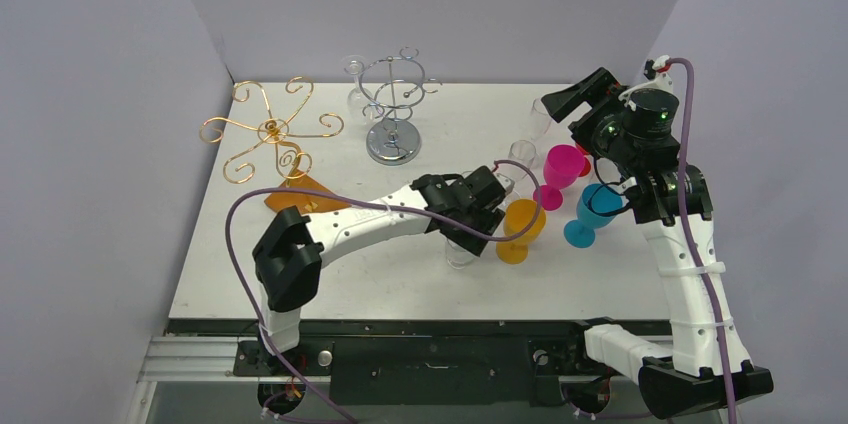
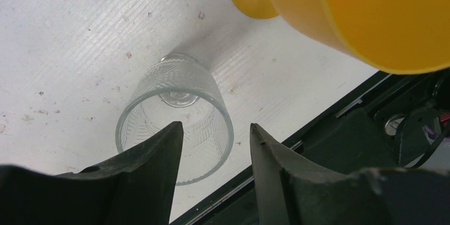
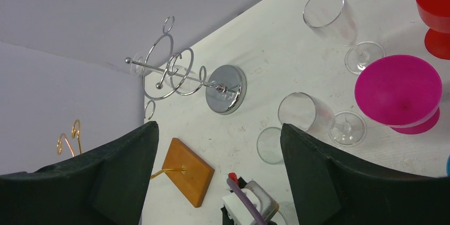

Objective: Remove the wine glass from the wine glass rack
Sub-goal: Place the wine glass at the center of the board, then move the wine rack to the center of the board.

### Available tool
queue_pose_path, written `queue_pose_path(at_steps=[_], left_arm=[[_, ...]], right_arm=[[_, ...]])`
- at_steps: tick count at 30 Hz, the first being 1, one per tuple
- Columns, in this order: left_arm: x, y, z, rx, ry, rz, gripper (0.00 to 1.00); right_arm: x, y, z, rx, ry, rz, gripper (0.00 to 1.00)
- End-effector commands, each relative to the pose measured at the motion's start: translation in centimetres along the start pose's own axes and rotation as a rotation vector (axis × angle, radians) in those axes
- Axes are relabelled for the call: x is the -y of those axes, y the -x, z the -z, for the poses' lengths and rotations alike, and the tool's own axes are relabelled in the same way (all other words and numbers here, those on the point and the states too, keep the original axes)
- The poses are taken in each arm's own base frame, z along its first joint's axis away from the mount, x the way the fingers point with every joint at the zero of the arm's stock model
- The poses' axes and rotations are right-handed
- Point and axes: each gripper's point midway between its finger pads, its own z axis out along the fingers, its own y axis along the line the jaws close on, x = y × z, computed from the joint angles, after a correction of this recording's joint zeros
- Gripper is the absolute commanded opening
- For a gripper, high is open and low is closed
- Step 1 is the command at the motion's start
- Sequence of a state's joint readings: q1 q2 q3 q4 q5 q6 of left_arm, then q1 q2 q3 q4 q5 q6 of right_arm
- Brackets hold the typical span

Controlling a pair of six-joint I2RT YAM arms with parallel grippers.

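The silver wine glass rack (image 1: 393, 109) stands at the back of the table, and a clear wine glass (image 1: 355, 84) hangs on its left side. The right wrist view shows the rack (image 3: 180, 74) from afar. My left gripper (image 1: 470, 229) is near the table's front, its jaws open just above a clear ribbed glass (image 2: 175, 103) that stands upright on the table. Part of the glass's rim shows between the left gripper's (image 2: 215, 140) fingers, with no grip on it. My right gripper (image 1: 575, 104) hovers open and empty at the back right, and its own view shows the gripper (image 3: 218, 129) facing the rack.
A gold wire rack (image 1: 270, 134) on a wooden base (image 1: 300, 194) stands at the left. Orange (image 1: 520, 229), magenta (image 1: 560, 172) and blue (image 1: 592, 214) goblets crowd the right side, with clear glasses (image 3: 308, 113) and a red one (image 3: 435, 2). The table's front edge (image 2: 318, 124) lies close to the ribbed glass.
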State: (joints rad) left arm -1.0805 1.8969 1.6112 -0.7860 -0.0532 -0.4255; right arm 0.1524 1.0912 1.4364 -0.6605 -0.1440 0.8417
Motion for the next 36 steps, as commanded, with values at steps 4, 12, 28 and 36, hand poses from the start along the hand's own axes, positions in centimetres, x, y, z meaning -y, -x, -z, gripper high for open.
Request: queue_pose_path(at_steps=[4,12,28,36], left_arm=[[1.6,3.9,7.7,0.17,-0.073,-0.016,0.5],[0.8,4.5,14.2,0.292,-0.088,0.036,0.57],[-14.0,-0.1,15.0,0.403,0.321,0.387,0.65],[-17.7,-3.4,8.9,0.317,0.455,0.435,0.68]], right_arm=[[-1.1,1.4,0.8,0.055,0.036,0.017,0.8],[-1.2,1.3,0.9,0.055,0.042,0.014,0.8],[-1.9,0.1,-0.2,-0.001,0.064,0.031,0.8],[-2.1,-0.8,-1.1,-0.029,0.068,0.036,0.8]])
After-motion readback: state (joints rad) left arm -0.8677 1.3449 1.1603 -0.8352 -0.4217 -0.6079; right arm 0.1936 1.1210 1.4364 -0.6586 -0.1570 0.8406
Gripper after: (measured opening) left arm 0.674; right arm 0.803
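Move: The clear tumbler just set down stands close under the open left fingers, its middle about 3 cm left, 2 cm ahead and some 7 cm below. From this hand, the yellow goblet is roughly 8 cm right and 4 ahead, a second tumbler about 14 ahead and 2 left, the wooden base some 37 left and 15 ahead. From the right hand, the set-down tumbler lies about 10 cm back, 13 left and 34 below. Already free of its grip on the clear tumbler, the left hand climbs steeply away from it by about 16 cm, its fingers spreading from just under half to about two-thirds open. Near the top it swings left and a little forward, some 19 cm sideways in all, turning about 30 degrees counter-clockwise, then sinks again over the bare table between that tumbler and the wooden base, empty and touching nothing. ##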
